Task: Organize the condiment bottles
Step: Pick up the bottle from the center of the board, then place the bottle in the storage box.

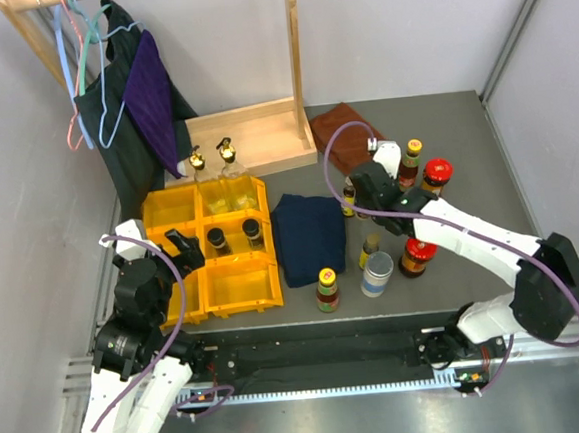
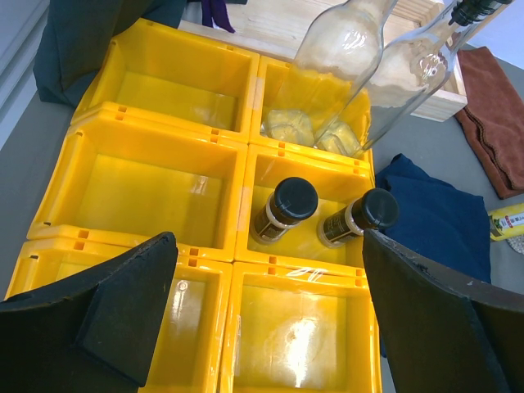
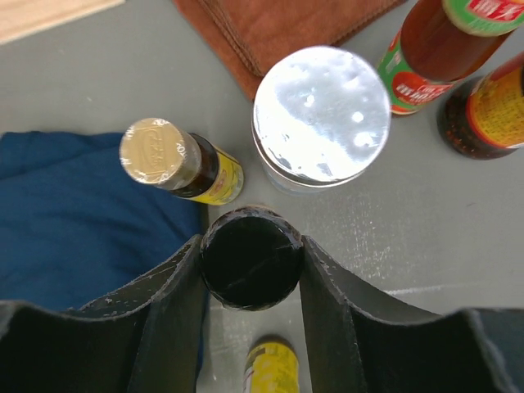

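Observation:
My right gripper [image 3: 251, 260] is shut on the black cap of a dark bottle [image 3: 251, 282] held above the grey table. Round it stand a gold-capped bottle [image 3: 155, 151], a white-lidded jar [image 3: 321, 115], two sauce bottles [image 3: 426, 57] and a yellow-capped bottle [image 3: 272, 368]. In the top view the right gripper [image 1: 370, 194] sits among these, with red-lidded jars [image 1: 437, 175] [image 1: 418, 256] close by. My left gripper [image 2: 268, 246] hangs open over the yellow bins [image 2: 147, 188]. One bin holds two black-capped bottles [image 2: 288, 205]; the bin behind holds two clear bottles [image 2: 344, 57].
A folded blue cloth [image 1: 309, 237] lies between the bins and the loose bottles. A brown cloth [image 1: 341, 132] lies at the back, beside the wooden base [image 1: 253, 129] of a clothes rack. A yellow-capped bottle [image 1: 327, 289] and a white-lidded jar [image 1: 378, 273] stand near the front edge.

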Controlling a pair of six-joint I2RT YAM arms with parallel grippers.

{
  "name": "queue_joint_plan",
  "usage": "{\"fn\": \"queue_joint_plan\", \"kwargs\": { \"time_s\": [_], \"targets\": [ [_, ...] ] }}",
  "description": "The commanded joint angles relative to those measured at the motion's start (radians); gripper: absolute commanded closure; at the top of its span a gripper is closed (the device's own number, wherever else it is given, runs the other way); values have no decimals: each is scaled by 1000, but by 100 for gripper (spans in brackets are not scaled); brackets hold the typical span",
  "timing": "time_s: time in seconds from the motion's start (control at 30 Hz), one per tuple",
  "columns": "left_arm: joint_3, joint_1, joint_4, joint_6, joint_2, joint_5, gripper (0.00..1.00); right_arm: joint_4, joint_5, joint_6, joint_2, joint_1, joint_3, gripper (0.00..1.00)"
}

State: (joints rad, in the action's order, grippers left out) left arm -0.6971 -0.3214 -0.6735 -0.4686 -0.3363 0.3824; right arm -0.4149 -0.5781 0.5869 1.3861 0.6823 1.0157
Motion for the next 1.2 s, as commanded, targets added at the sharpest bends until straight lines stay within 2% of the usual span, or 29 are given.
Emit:
{"fn": "queue_joint_plan", "kwargs": {
  "time_s": [0.0,0.37,0.5,0.67,0.83,1.17],
  "targets": [
    [5,4,37,13,11,-5,1,-19,24,-15,-78,-1,38,100],
    [8,4,40,15,19,0,1,-125,124,-65,-205,45,159,100],
    [10,4,43,15,20,3,1,-105,193,-96,-222,60,198,100],
    [15,4,43,1,14,22,1,16,256,-192,-216,135,213,100],
    [8,4,28,-15,-6,61,1,80,259,-297,-126,252,291,100],
    [10,4,19,-44,-4,99,1,159,336,-395,91,371,469,100]
  ]
}}
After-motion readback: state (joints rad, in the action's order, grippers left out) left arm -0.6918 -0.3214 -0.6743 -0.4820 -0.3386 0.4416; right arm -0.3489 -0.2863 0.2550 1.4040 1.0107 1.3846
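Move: To the right hand, already gripping the raised small black-capped bottle, the tray compartment with two like bottles lies about 30 cm left, nearly level fore-and-aft, 12 cm lower. The blue cloth on the way is centred 13 cm left, 3 cm back; the white-lidded jar stands 5 cm ahead, 4 cm right; the tall glass bottles are 31 cm left, 9 cm ahead. From the left hand that compartment is roughly 13 cm ahead, 7 cm right, 20 cm below. Lifting the bottle clear of its neighbours, the right hand first climbs about 10 cm while easing back a little, then sweeps left over the blue cloth towards the yellow tray, still rising, for some 18 cm leftward and 15 cm up in all. The wrist swings about 40 degrees counter-clockwise and tips up somewhat; the fingers keep their hold. ##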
